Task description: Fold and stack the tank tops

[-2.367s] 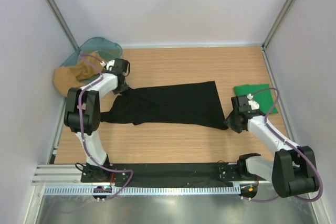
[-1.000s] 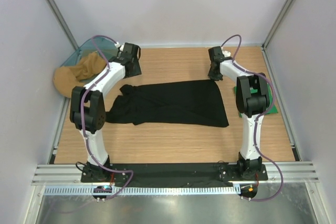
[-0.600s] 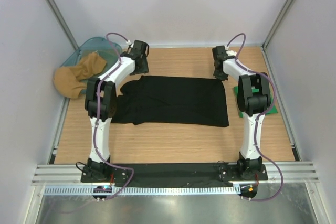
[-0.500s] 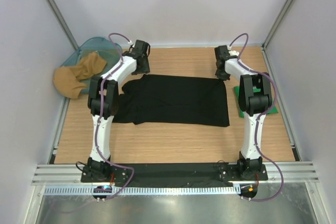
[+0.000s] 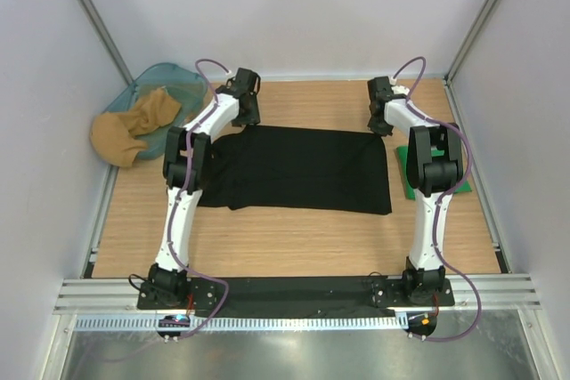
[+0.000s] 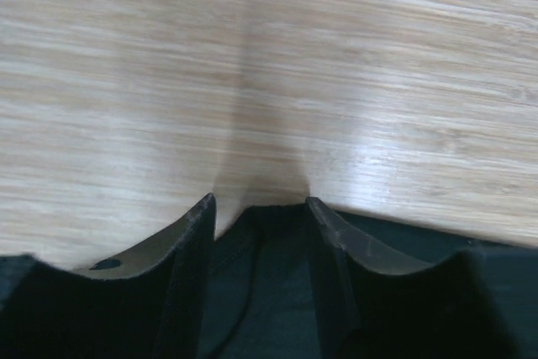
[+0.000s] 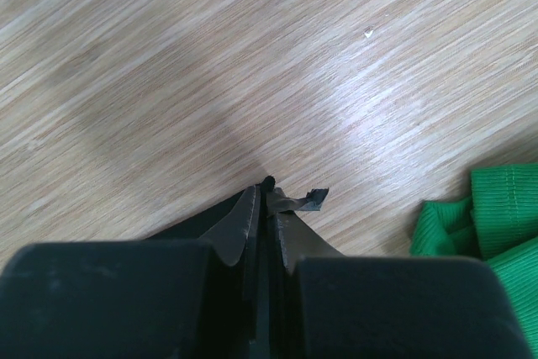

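Note:
A black tank top [image 5: 303, 171] lies spread flat across the middle of the wooden table. My left gripper [image 5: 248, 117] is at its far left corner; the left wrist view shows that gripper [image 6: 259, 203] with bunched black fabric [image 6: 269, 292] filling the gap between its fingers. My right gripper [image 5: 383, 124] is at the far right corner, and close up it [image 7: 269, 187] is pinched shut on a thin edge of the black cloth [image 7: 187, 229]. A folded green tank top [image 5: 460, 177] lies at the right, partly hidden behind the right arm, and shows again as green fabric [image 7: 496, 216] in the right wrist view.
A teal basket [image 5: 174, 77] sits in the back left corner with a tan cloth [image 5: 129, 131] spilling out of it. White walls with metal posts close in on three sides. A black rail [image 5: 285, 291] carries the arm bases along the near edge.
Both grippers moved toward the back of the table, pulling the black tank top's far edge with them. The left one also shifted right. The cloth now lies flatter and more squared.

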Motion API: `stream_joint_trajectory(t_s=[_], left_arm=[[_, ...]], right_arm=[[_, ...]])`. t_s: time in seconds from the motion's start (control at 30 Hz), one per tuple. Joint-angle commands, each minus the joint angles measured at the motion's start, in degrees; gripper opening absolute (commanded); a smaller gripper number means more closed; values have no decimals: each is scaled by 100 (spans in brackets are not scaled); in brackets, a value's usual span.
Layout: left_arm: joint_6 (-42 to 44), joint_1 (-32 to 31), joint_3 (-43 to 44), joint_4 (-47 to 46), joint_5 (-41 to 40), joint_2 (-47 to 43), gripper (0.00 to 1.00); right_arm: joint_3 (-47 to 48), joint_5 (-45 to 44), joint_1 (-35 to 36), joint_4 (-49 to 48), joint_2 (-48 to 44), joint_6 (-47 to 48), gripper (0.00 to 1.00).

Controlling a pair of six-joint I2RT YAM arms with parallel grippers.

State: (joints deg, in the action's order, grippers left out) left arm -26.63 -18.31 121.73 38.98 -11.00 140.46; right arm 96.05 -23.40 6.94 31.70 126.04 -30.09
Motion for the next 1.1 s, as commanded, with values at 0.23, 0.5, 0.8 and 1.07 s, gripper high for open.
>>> stream_joint_trajectory(t_s=[0.23, 0.5, 0.8, 1.07], left_arm=[[9, 2, -78, -118, 248, -149, 0], [228, 2, -1203, -813, 309, -1284, 0], [220, -50, -1696, -1006, 468, -1969, 0], [97, -173, -2714, -1305, 328, -2752, 0]], right_arm=[[28, -42, 9, -50, -246, -6, 4], [72, 99, 9, 73, -606, 11, 1], [-508, 107, 44, -147, -1274, 3, 1], [-1307, -33, 97, -340, -2082, -164, 1]])
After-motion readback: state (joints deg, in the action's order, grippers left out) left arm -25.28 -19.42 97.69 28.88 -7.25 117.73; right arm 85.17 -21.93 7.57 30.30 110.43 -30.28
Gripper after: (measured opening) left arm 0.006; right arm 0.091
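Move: The black tank top's far left corner lies right between the left hand's open fingertips, about 1 cm below the hand point; the rim of the blue tub's middle is some 21 cm to that hand's left and 2 cm farther out. The right hand already pinches the far right corner; from it the near right corner lies about 22 cm back and 2 cm right, the folded green top roughly 11 cm back and 12 cm right. Barely shifting, the left hand shuts its fingers on the black top's far hem, draws it back a few centimetres low over the table, then lifts about 8 cm, ending some 5 cm back towards the robot. Keeping its pinch, the right hand waits, then rises about 6 cm while easing back 3.5 cm, both hands tilting their fingertips slightly farther out. ##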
